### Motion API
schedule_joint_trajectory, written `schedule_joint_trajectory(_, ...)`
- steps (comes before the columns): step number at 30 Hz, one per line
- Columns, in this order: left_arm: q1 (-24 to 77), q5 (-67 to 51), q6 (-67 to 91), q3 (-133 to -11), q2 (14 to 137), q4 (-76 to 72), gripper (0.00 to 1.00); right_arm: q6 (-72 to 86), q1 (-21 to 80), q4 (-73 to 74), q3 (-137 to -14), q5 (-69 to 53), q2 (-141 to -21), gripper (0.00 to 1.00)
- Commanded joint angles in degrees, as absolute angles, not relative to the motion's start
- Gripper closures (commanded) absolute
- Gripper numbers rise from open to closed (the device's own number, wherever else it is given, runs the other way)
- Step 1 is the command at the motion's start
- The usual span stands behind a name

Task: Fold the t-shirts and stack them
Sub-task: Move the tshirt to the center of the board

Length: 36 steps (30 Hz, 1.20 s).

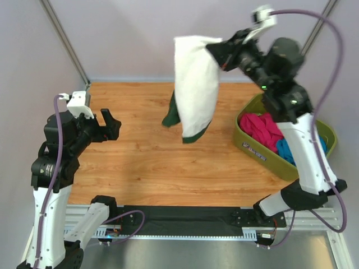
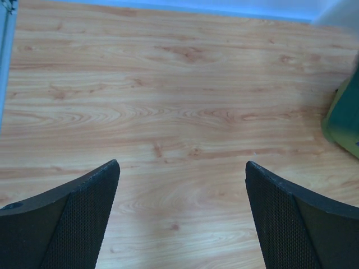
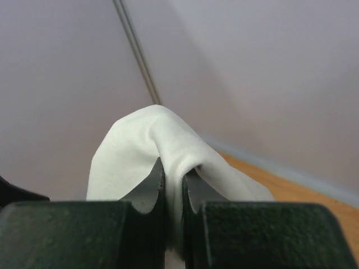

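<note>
A white t-shirt with dark green sleeves hangs in the air above the back of the wooden table. My right gripper is shut on its top edge, high over the table. In the right wrist view the white cloth is pinched between the two dark fingers and bulges above them. My left gripper is held at the left side of the table, open, with nothing between its fingers. Only bare wood shows under it.
An olive-green tub stands at the right side of the table. Pink clothing and blue clothing lie in it. Its corner shows at the right edge of the left wrist view. A metal frame post rises at the back left.
</note>
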<state>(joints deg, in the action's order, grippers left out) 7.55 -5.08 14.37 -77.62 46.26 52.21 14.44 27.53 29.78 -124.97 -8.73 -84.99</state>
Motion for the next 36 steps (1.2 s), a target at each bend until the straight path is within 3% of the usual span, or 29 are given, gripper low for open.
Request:
schedule_joint_trajectory(1,7.9,-1.7,12.8,-79.6,44.7,54.7,0.0,13.1,33.2,26.5,-113.9,-7.1,-89.1,1.0)
schedule_joint_trajectory(4,7.8,-0.1,12.7,-79.1,42.9,56.1,0.01,16.7,36.8,20.1,-97.0,-4.8,-91.1,0.97)
schedule_joint_trajectory(7,7.8,-0.1,13.1,-77.8,41.7,56.7,0.01,19.5,39.1,19.1,-87.3,-3.6,-98.9,0.11)
schedule_joint_trajectory(8,7.8,-0.1,13.3,-77.4,41.5,56.7,0.01,20.3,39.9,23.1,-88.2,-2.3,-102.0,0.0)
schedule_joint_trajectory(10,7.8,-1.7,14.2,-76.6,41.4,56.7,0.0,20.7,39.7,37.8,-97.7,-0.1,-109.1,0.0)
schedule_joint_trajectory(12,7.8,-4.0,15.0,-75.6,42.3,56.4,0.0,20.9,39.9,42.2,-101.6,4.4,-109.7,0.0)
schedule_joint_trajectory(18,10.6,-13.1,24.9,-68.1,49.1,50.6,0.0,21.5,39.8,39.5,-96.5,8.3,-96.7,0.0)
schedule_joint_trajectory(21,15.7,-9.8,31.3,-62.5,51.3,45.3,0.01,23.8,39.2,42.7,-93.3,10.0,-91.8,0.0)
schedule_joint_trajectory(30,27.9,-2.7,47.8,-44.8,53.3,29.8,0.03,29.8,38.4,39.4,-68.7,12.1,-71.1,0.0)
schedule_joint_trajectory(36,31.8,-8.4,54.9,-33.1,57.4,17.8,0.04,30.6,38.4,35.7,-58.5,13.1,-60.2,0.0)
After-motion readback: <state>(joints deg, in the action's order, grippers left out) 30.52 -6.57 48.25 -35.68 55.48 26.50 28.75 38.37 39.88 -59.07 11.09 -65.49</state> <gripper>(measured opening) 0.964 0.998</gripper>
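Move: Almost straight beneath the right hand, which holds the white t-shirt high, lies the board's centre: about 55 cm down, 5 cm back and 7 cm to the left. The green bin stands some 35 cm to this hand's right, 6 cm back and 50 cm down; the red shirt in it is about 27 cm right, 4 cm back and 50 cm down. From the left hand, the board's centre is roughly 22 cm right, 4 cm ahead and 33 cm below. Plunging nearly 50 cm and swinging 12 cm left, the right hand tips its fingers down by over 50 degrees and opens wide on the way, letting go of the t-shirt over the board; it then rises 17 cm, backs off right and towards its base, and sinks again. The left hand first eases back slightly, then drops 25 cm and reaches 12 cm right, tilting down, still open, to just over the shirt's near left part. ##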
